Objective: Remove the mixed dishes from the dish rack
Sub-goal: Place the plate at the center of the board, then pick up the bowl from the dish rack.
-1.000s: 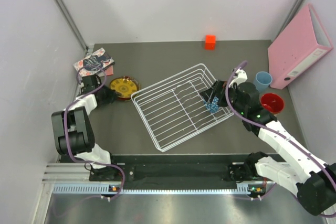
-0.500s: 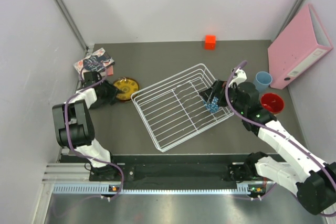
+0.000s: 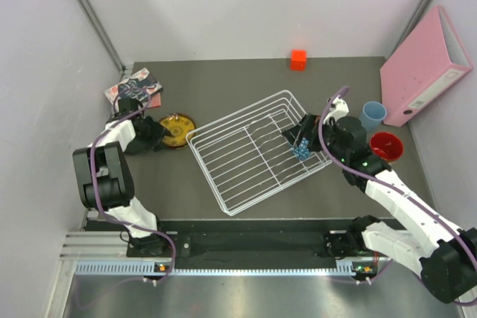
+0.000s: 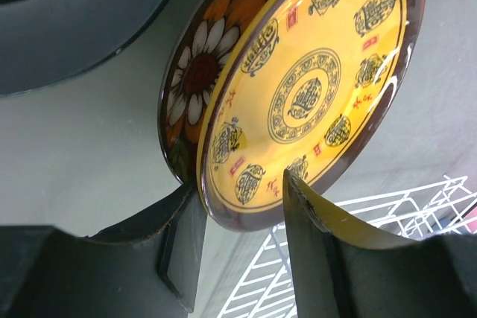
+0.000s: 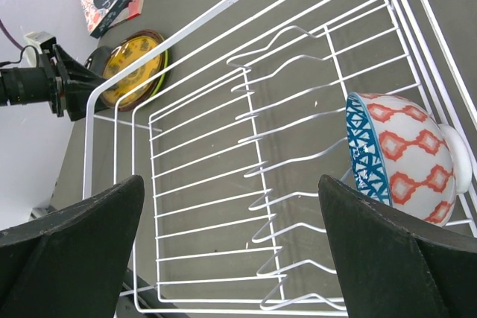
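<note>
The white wire dish rack [image 3: 246, 158] lies in the middle of the table. A blue patterned bowl [image 3: 301, 152] stands on edge at its right side. My right gripper [image 3: 299, 133] hangs wide open over the rack [image 5: 258, 147], with the bowl [image 5: 402, 158] just right of its right finger and nothing between its fingers [image 5: 231, 191]. Left of the rack, a yellow plate [image 3: 177, 126] rests on a reddish flowered plate [image 4: 195, 80]. My left gripper [image 3: 158, 135] is open, and the yellow plate's [image 4: 305, 94] near rim sits loose in the gap between its fingers [image 4: 240, 206].
A dark glossy dish [image 4: 74, 20] lies beside the plates, and a patterned book [image 3: 134, 87] sits behind them. A light blue cup [image 3: 373, 113], a mug with a red inside [image 3: 386, 145] and a pink binder [image 3: 425, 65] are at the right. An orange-red cube [image 3: 298, 59] sits at the back.
My left gripper has opened and let go of the yellow plate, which now rests lower on the stack. The right arm and the bowl have not moved.
</note>
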Action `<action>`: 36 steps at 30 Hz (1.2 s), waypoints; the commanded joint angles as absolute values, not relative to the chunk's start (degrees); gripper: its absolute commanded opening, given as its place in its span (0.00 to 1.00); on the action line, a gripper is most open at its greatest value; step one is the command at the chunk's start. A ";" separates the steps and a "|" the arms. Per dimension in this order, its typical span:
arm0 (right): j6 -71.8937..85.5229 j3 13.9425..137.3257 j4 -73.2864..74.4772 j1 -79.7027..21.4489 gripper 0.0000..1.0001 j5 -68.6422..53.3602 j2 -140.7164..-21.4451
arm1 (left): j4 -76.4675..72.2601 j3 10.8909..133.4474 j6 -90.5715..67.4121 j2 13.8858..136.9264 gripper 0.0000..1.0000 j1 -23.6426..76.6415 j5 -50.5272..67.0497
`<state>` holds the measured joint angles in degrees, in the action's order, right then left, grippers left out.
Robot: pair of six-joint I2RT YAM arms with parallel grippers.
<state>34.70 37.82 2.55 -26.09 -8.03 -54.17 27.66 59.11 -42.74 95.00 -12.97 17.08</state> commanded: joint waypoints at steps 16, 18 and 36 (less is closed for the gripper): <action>35.33 36.56 -1.85 -26.45 0.99 -9.49 -54.76 | 36.39 62.05 -41.92 87.54 0.51 -13.01 18.54; 35.24 36.65 -1.85 -26.37 0.99 -9.58 -54.67 | 35.86 61.00 -42.27 85.26 0.51 -12.92 18.81; 27.52 47.89 12.64 -26.37 1.00 1.99 -51.59 | 18.89 65.03 -34.73 63.98 0.83 18.53 4.14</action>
<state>31.44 42.04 7.35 -26.09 -5.39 -52.88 22.52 61.76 -39.88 62.26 10.85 10.92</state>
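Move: The yellow plate, on top of the stack, has its middle about 3 cm ahead of the left hand, 5 cm to its right and 2 cm below. The black plate lies some 9 cm to the left of this hand and 1 cm ahead, the books 15 cm ahead and 10 cm left, the rack's middle about 29 cm right and 5 cm back. From the right hand the yellow plate is roughly 36 cm left, 8 cm ahead and 17 cm down. The yellow plate is left on the stack as the left hand's half-open fingers draw back a centimetre or two from its near left rim and ease upward. The hand then climbs fast, about 22 cm in all, swinging some 13 cm right near the end, its fingers tipping up about 40 degrees, turning clockwise and opening wider. Late on, the right hand rises slightly, still wide open. ##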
